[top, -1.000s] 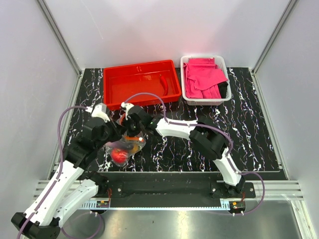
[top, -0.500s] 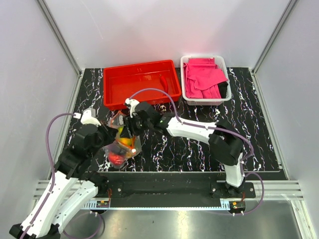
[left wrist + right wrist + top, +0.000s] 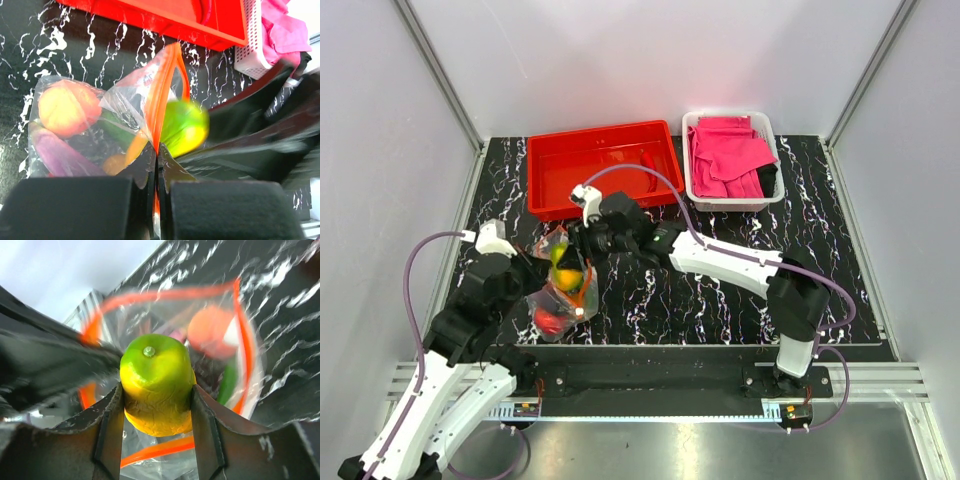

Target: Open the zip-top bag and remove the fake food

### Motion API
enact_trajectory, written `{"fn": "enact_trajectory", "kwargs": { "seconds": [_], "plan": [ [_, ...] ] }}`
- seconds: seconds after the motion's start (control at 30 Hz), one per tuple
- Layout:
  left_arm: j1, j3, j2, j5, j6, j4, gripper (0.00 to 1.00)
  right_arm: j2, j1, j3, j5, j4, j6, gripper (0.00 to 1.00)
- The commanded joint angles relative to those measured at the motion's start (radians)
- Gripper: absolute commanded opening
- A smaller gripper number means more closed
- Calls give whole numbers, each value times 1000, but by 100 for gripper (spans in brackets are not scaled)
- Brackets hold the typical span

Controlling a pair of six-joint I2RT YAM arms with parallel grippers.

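Note:
The zip-top bag (image 3: 560,300) is clear with an orange zip strip (image 3: 159,107), and its mouth gapes open. My left gripper (image 3: 156,159) is shut on that strip and holds the bag (image 3: 75,117) up off the table. Just above the mouth, my right gripper (image 3: 156,390) is shut on a green-yellow fruit (image 3: 157,382), one piece of the fake food. The same fruit (image 3: 561,253) shows from above beside the right gripper (image 3: 570,252). Inside the bag lie an orange-pink fruit (image 3: 212,330), a green chili (image 3: 228,382), a purple eggplant (image 3: 55,152) and a red fruit (image 3: 552,316).
A red tray (image 3: 602,133) stands behind the bag with one small red item (image 3: 648,160) in it. A white basket (image 3: 689,165) of pink cloths (image 3: 728,155) sits at the back right. Black marbled tabletop (image 3: 720,310) spreads to the right.
My right gripper closed on the green-yellow fruit and drew it up out of the bag's mouth. The left arm shifted slightly left, still holding the strip.

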Motion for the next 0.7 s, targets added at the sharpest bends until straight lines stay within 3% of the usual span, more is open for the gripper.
{"fn": "enact_trajectory", "kwargs": {
  "seconds": [0.0,0.3,0.47,0.67],
  "plan": [
    [-1,-13,-22,6,-6,28,0,-38,5,138,25,42,-18,10],
    [-1,24,-27,-32,38,-3,0,-45,-47,276,131,-17,-75,10],
    [-1,30,-19,-57,64,-11,0,-21,-180,337,205,-20,-104,6],
    [-1,64,-7,-28,107,-6,0,131,-340,456,209,-24,-118,7]
  ]
}}
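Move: The yellow-green fruit already sits in the right fingers at the bag's mouth. The red tray it is headed for has its middle about 30 cm ahead of that hand, 7 cm to the right and 17 cm lower. The bag's middle is some 3 cm back, 3 cm left and 11 cm below; the red pepper in the tray lies about 30 cm ahead, 18 cm right and 17 cm down. From the left hand, the tray is roughly 32 cm ahead, 13 cm right and 19 cm lower. The yellow-green fruit, still pinched in the right fingers, is raised clear of the bag's mouth, mainly upward at first. It then sweeps faster, forward and somewhat right towards the red tray, some 17 cm forward and 13 cm up in all, the hand swinging about 20 degrees clockwise. The left fingers keep the bag's rim pinched, almost in place. ##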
